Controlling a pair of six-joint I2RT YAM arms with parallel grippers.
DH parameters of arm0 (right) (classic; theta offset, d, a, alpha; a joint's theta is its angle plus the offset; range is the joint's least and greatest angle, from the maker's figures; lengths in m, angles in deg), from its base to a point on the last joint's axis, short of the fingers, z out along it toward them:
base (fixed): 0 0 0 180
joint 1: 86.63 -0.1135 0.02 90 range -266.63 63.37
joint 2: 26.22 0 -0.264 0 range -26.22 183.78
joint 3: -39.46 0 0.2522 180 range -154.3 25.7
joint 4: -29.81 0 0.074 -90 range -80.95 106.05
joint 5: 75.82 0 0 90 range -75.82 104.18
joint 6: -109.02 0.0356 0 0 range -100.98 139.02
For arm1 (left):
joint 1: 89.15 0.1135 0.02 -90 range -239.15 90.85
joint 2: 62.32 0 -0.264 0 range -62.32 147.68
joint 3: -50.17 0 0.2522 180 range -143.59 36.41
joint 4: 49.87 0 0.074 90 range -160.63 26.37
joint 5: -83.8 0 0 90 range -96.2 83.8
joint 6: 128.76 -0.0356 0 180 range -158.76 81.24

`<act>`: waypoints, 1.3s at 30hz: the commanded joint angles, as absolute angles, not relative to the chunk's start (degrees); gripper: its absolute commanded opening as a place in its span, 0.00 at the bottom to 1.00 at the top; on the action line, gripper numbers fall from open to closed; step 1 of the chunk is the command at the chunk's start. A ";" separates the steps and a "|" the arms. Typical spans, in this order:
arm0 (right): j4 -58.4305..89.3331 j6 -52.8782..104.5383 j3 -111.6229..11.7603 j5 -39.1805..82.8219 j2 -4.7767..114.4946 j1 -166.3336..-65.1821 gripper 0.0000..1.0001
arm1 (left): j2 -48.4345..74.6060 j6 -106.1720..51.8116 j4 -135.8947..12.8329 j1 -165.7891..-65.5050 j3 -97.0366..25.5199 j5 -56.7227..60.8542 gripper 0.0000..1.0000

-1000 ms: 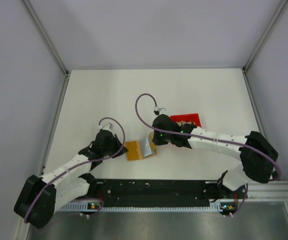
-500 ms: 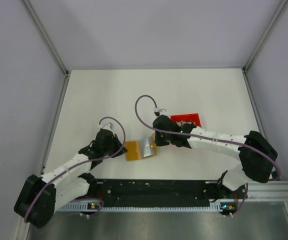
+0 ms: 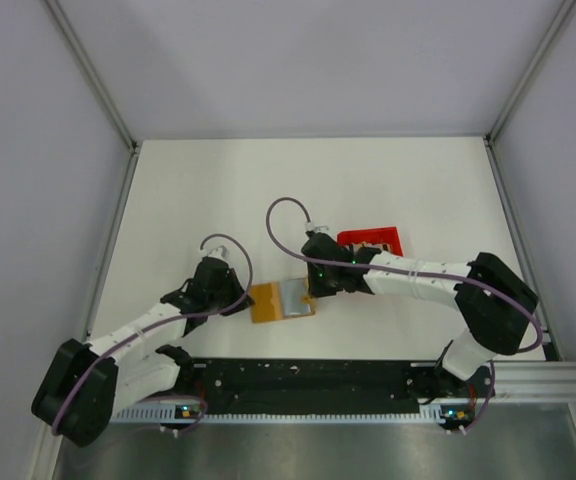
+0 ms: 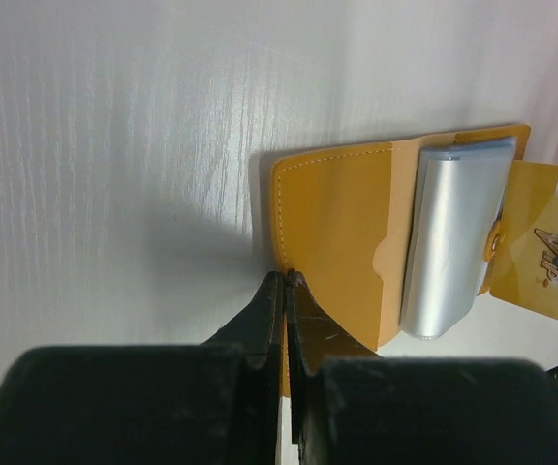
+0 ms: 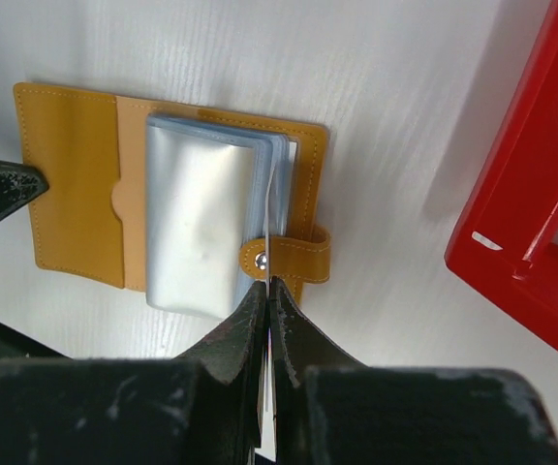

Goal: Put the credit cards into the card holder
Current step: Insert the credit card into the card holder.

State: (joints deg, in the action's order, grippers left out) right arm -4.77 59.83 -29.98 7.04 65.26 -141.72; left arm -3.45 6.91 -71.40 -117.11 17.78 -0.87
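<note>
The orange card holder [image 3: 281, 301] lies open on the white table, its clear plastic sleeves [image 5: 201, 223] stacked in the middle and its snap tab [image 5: 294, 260] on the right edge. My left gripper [image 4: 287, 277] is shut on the holder's left flap edge [image 4: 284, 208]. My right gripper [image 5: 267, 282] is shut on a credit card [image 5: 271, 218]. The card is upright and edge-on, showing as a thin pale line. Its far end reaches in among the sleeves by the snap. In the top view the right gripper [image 3: 314, 290] is at the holder's right side and the left gripper [image 3: 245, 304] at its left.
A red raised-rim tray [image 3: 371, 240] stands just behind and to the right of the holder, close to my right wrist; its corner [image 5: 526, 194] fills the right wrist view's right side. The black rail [image 3: 308, 385] with the arm bases runs along the near edge.
My right gripper has shifted slightly lower with the card, and the holder's right side now lies flatter. The left gripper has kept its hold at the left edge.
</note>
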 commanded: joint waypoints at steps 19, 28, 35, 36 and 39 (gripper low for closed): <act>8.04 65.95 -33.18 29.81 70.72 -138.22 0.00 | 2.37 6.50 -66.54 -117.27 16.55 1.80 0.00; 17.42 66.56 -33.28 37.28 69.75 -138.31 0.00 | 3.95 7.21 -64.52 -117.27 17.08 2.42 0.00; 16.85 65.86 -33.10 35.20 69.14 -138.22 0.00 | 4.30 7.12 -64.69 -117.36 16.55 2.59 0.00; 16.23 65.34 -33.01 33.71 68.88 -138.31 0.00 | 4.21 7.12 -64.95 -117.36 16.46 2.42 0.00; 9.56 63.32 -33.10 26.25 66.77 -138.22 0.00 | 3.95 7.12 -65.48 -117.36 16.46 2.07 0.00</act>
State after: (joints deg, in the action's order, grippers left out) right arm 14.33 65.69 -31.79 33.58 69.57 -137.90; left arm 3.85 7.37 -64.08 -117.11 16.82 2.23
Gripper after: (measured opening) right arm 0.005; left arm 0.010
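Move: The right hand holds a tan card on edge. The clear sleeves lie about 4 cm to its left, 1 cm ahead and 3 cm below. The strap is some 3 cm under it and the plain left flap about 11 cm to its left; the red box stands 11 cm right and 9 cm farther out. From the left hand, its shut fingertips at the flap's left edge, the sleeves are some 10 cm right and 1 cm ahead. Leftwards at first, almost level, the right hand draws the gripped card about 4 cm over the sleeves towards the left fingers, then goes faster up and left, some 8 cm leftwards and 5 cm up in all, tips swinging left by nearly 30 degrees. The shut left fingertips stay on the flap's edge, shifting about 1.5 cm right and 1 cm forward. ##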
